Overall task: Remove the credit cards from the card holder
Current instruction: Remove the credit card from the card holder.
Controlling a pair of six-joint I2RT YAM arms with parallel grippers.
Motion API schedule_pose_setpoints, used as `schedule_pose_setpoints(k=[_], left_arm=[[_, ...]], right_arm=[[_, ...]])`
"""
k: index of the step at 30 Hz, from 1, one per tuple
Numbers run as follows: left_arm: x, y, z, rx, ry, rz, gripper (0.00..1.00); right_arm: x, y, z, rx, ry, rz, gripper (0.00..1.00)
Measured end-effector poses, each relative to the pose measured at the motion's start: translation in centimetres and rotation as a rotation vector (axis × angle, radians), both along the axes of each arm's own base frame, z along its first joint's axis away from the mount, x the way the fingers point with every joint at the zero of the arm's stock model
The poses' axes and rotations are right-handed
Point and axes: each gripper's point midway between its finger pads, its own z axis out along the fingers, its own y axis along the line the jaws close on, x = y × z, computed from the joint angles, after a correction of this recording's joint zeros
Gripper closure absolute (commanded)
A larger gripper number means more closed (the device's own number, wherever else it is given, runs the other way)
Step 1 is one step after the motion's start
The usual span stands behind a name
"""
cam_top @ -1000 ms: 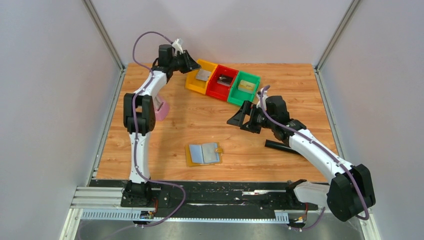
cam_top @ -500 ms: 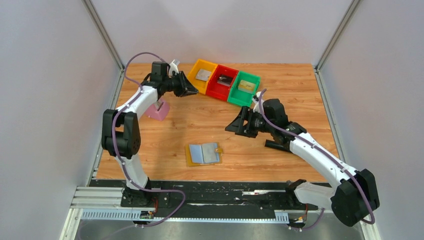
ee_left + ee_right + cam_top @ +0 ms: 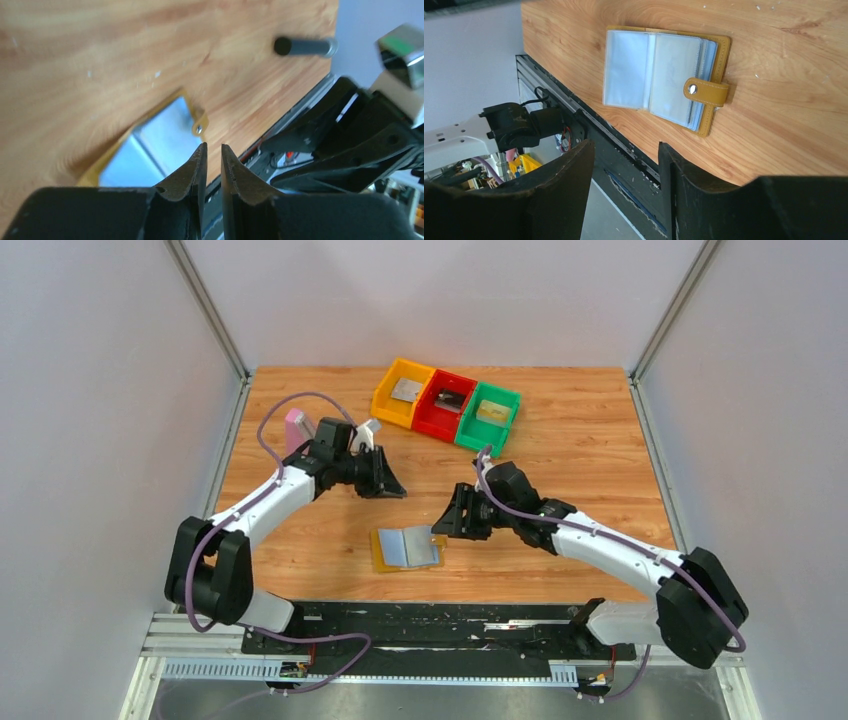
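Note:
The card holder (image 3: 408, 548) lies open on the table near the front edge, mustard-tan outside with pale blue sleeves and its tab (image 3: 706, 92) folded over the right page. A silver credit card (image 3: 405, 389) lies in the yellow bin, a dark one (image 3: 447, 398) in the red bin and a golden one (image 3: 490, 411) in the green bin. My left gripper (image 3: 392, 487) hovers just behind-left of the holder (image 3: 150, 145), its jaws (image 3: 213, 145) a narrow slit apart and empty. My right gripper (image 3: 445, 522) hangs just right of the holder (image 3: 664, 75), half open and empty (image 3: 626, 145).
Yellow (image 3: 385, 405), red (image 3: 432, 420) and green (image 3: 470, 435) bins stand in a row at the back. A pink block (image 3: 297, 425) stands at the left, behind the left arm. A black rod (image 3: 302, 46) lies on the table to the right. White walls close in both sides.
Both arms swung in toward the card holder: the left from the yellow bin, the right from the green bin. The right jaws narrowed from wide open.

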Motion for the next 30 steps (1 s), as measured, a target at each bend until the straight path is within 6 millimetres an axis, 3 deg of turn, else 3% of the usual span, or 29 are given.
schedule_pose_setpoints(k=[6,10,22,30], left_arm=[[-5.4,0.8,-5.6,0.032,0.153,-0.033,0.78],[-7.5,1.3,-7.6,0.026,0.203,-0.032,0.78],[-8.5,1.5,-10.1,0.026,0.236,-0.014,0.77],[-9.2,2.0,-11.4,0.050,0.259,-0.004,0.76]], right_arm=[[-0.6,2.0,-2.5,-0.037,0.018,0.034,0.51],[-0.6,2.6,-4.5,-0.070,0.041,0.042,0.53],[1.2,4.1,-7.0,-0.119,0.073,0.030,0.52],[1.3,3.8,-8.5,-0.156,0.094,0.019,0.52]])
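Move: The open card holder lies about 9 cm back from my left hand, 1 cm to its right and some 14 cm below. From my right hand the holder's middle is level fore and aft, about 7 cm to the left and 11 cm down. Its clasp is nearer to that right hand, about 2 cm ahead, not off to either side, some 10 cm below. The pink stand is well clear, roughly 17 cm ahead of my left hand and 21 cm to its left. I bring both hands down onto the open card holder. My left hand sinks about 11 cm while drawing back 9, quickly and then easing off, its wrist tipping some 15 degrees so the nearly shut fingers come over the left sleeve. My right hand drops about 8 cm and shifts left 4, half open, its fingers tipping down close by the clasp and right-hand sleeves; touch can't be made out. ##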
